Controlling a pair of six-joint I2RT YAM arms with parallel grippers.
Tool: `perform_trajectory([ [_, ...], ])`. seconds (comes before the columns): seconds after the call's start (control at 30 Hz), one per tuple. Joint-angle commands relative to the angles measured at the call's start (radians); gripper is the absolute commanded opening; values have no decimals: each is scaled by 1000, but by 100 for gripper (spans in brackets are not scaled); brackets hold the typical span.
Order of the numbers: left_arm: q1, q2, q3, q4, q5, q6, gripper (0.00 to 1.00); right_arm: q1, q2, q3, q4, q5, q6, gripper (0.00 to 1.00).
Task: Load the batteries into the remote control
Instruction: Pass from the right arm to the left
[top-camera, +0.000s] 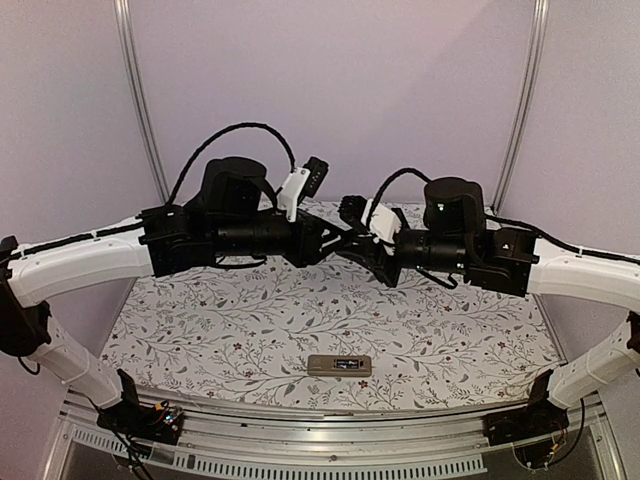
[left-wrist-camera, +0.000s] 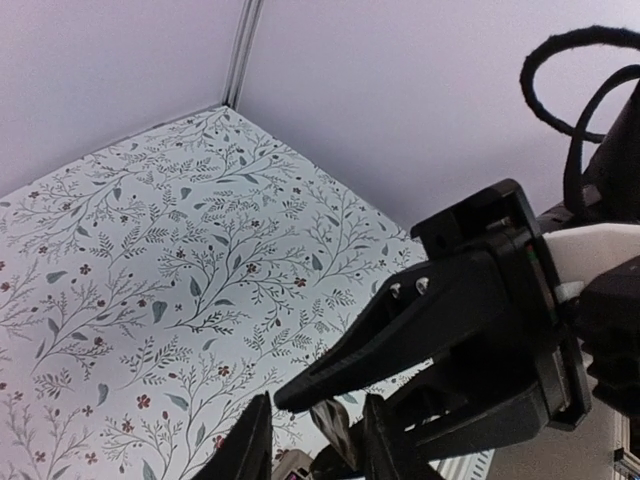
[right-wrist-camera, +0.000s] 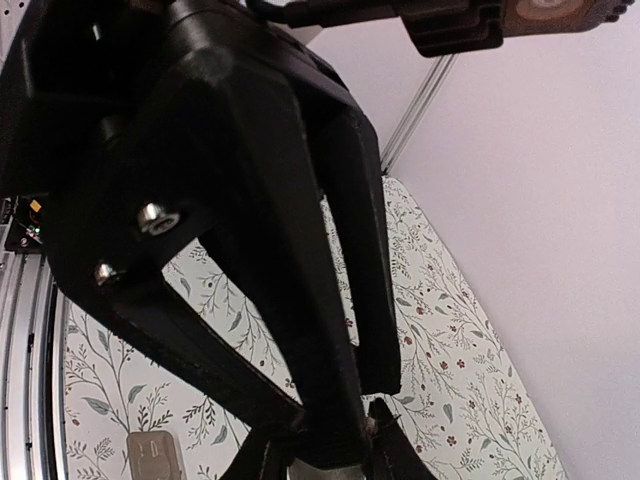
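The remote control (top-camera: 339, 365) lies tan back up near the table's front edge, its dark recess showing; a corner of the remote control (right-wrist-camera: 150, 455) also shows in the right wrist view. Both arms are raised and their grippers meet tip to tip above the table's middle. A small dark glossy battery (left-wrist-camera: 335, 430) is pinched in my right gripper (top-camera: 352, 246), whose black finger (left-wrist-camera: 400, 340) crosses the left wrist view. My left gripper (left-wrist-camera: 317, 402) straddles that battery, jaws narrow, with a gap still showing on one side. The right gripper (right-wrist-camera: 325, 440) tips sit at the frame's bottom.
The floral tablecloth (top-camera: 200, 320) covers the table. Plain lilac walls with metal corner posts (top-camera: 140, 100) close in the back and sides. A metal rail (top-camera: 320, 440) with both arm bases runs along the near edge.
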Motion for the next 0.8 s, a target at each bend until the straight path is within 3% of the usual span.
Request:
perform_trajectory([
  [0.0, -10, 26, 25, -53, 29, -8, 29, 6, 29, 53, -12, 47, 50, 17],
  [0.17, -8, 55, 47, -102, 2, -11, 25, 10, 58, 81, -36, 80, 74, 16],
  [0.33, -9, 65, 51, -100, 7, -12, 0, 15, 65, 85, -31, 70, 68, 16],
  [0.47, -5, 54, 39, -88, 8, -19, 0, 16, 54, 72, -26, 70, 65, 18],
  [0.53, 1, 38, 15, -62, 9, -33, 0, 15, 43, 55, -19, 70, 58, 27],
  [0.63, 24, -11, -60, 17, 33, -79, 0, 15, 13, -1, 31, 80, 47, 52],
  [0.7, 48, -64, -146, 133, 81, -131, 0, 15, -21, -63, 107, 71, 35, 61],
  [0.77, 70, -121, -246, 308, 148, -199, 0, 15, -72, -122, 181, 36, 21, 62],
])
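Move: The battery cover is held out by the right gripper. Its middle is about 2 cm to the right of the left hand point and level with it in depth and height, and about 2 cm to the left of the right hand point and 1 cm below it. The opened remote lies on the table some 30 cm beneath: about 11 cm back and level sideways from the left hand, 11 cm back and 3 cm left from the right. Close the left gripper fully on the near end of the battery cover, letting both hands sink about 2 cm together while the right one, still gripping, edges 1.5 cm forward. Once it is pinched, open the right fingers to over half wide to let go, then start the left hand down and leftward, about 1 cm each way, away from the right gripper. ##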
